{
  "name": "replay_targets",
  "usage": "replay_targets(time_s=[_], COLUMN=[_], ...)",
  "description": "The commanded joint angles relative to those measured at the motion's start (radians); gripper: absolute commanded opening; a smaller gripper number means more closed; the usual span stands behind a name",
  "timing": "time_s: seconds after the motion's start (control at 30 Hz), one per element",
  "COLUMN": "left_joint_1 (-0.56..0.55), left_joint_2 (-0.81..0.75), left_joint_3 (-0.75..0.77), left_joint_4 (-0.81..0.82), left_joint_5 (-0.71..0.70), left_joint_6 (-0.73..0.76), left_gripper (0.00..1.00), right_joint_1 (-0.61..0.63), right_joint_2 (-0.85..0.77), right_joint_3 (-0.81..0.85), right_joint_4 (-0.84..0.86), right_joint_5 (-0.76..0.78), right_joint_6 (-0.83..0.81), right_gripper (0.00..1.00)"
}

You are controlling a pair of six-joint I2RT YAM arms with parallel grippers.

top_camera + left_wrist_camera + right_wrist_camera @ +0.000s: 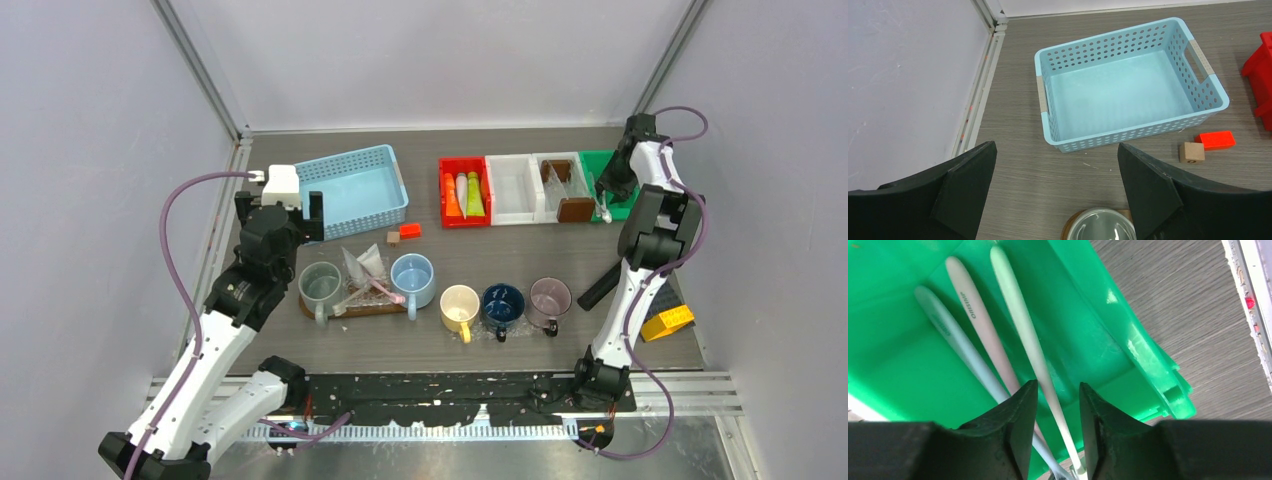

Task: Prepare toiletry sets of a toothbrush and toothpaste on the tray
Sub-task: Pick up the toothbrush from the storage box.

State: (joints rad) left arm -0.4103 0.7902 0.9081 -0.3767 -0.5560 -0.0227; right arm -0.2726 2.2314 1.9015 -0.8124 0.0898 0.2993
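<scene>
Three toothbrushes lie in the green bin (1128, 340): a pale green one (1023, 325), a pink one (978, 325) and a bluish one (950, 335). My right gripper (1058, 385) reaches down into that bin (598, 172), its jaws narrowly apart on either side of the pale green handle, with a gap on both sides. Toothpaste tubes (465, 195) lie in the red bin. A grey-green mug (320, 285) and a light blue mug (412, 278) stand on the wooden tray (345, 311). My left gripper (1056, 145) hovers wide open and empty near the front left corner of the light blue basket.
Cream-yellow (459, 304), navy (503, 303) and mauve (549, 298) mugs stand in a row right of the tray. A light blue basket (1128, 85) sits at the back left, with a red block (1215, 140) and a wooden block (1191, 152) beside it. A white bin (515, 188) separates the red bin from a clear one.
</scene>
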Motion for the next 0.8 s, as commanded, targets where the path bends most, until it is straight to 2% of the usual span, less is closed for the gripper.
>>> replay_targets(time_s=[0.0, 0.17, 0.2, 0.27, 0.4, 0.77], left_joint_1=[-0.001, -0.001, -0.001, -0.001, -0.001, -0.001], left_joint_2=[0.0, -0.003, -0.004, -0.005, -0.008, -0.02], left_joint_3=[-0.002, -0.002, -0.003, -0.003, -0.004, -0.006], left_joint_4=[0.059, 0.059, 0.059, 0.059, 0.061, 0.064], left_joint_5=[-0.001, 0.0, -0.001, -0.001, -0.002, 0.002], left_joint_6=[-0.007, -0.006, -0.006, -0.005, -0.003, -0.003], left_gripper=[0.94, 0.94, 0.94, 0.94, 0.94, 0.94], right_joint_1=[-0.005, -0.005, -0.006, -0.006, -0.005, -0.006], right_joint_2=[0.006, -0.02, -0.02, -0.026, -0.06, -0.155], right_joint_3=[0.038, 0.039, 0.044, 0.05, 0.049, 0.023], right_joint_4=[-0.004, 0.0, -0.002, -0.01, -0.014, -0.025], right_joint_5=[-0.003, -0.004, 0.002, 0.007, 0.011, 0.083], right_joint_6=[-0.028, -0.046, -0.049, -0.052, -0.053, -0.062], right_gripper=[0.4, 0.24, 0.18, 0.14, 0.08, 0.03])
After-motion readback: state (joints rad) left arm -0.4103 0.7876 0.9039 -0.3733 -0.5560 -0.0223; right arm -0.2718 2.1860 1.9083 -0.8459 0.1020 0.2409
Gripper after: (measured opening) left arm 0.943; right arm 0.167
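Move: The right fingers already straddle the white toothbrush in the green box; its middle is about 2 cm ahead, 1 cm to the left and 1 cm below the hand. The pink toothbrush lies roughly 2 cm ahead and 3 cm left, the grey-blue one 2 cm ahead and 5 cm left, both some 2 cm lower, and the brown box is level with the hand, about 9 cm left. From the left hand the white toothbrush is about 20 cm ahead, 74 cm right and 25 cm down. The right hand settles less than 1 cm deeper into the green box while its fingers, just under half open at first, close from both sides on the white toothbrush and pinch its shaft, leaving the pink and grey-blue ones outside to the left. With the grip set, the fingers keep their hold and the hand rises almost straight up, about 3 cm from its lowest point and gathering speed, still pointing steeply down with next to no turn of the wrist. ##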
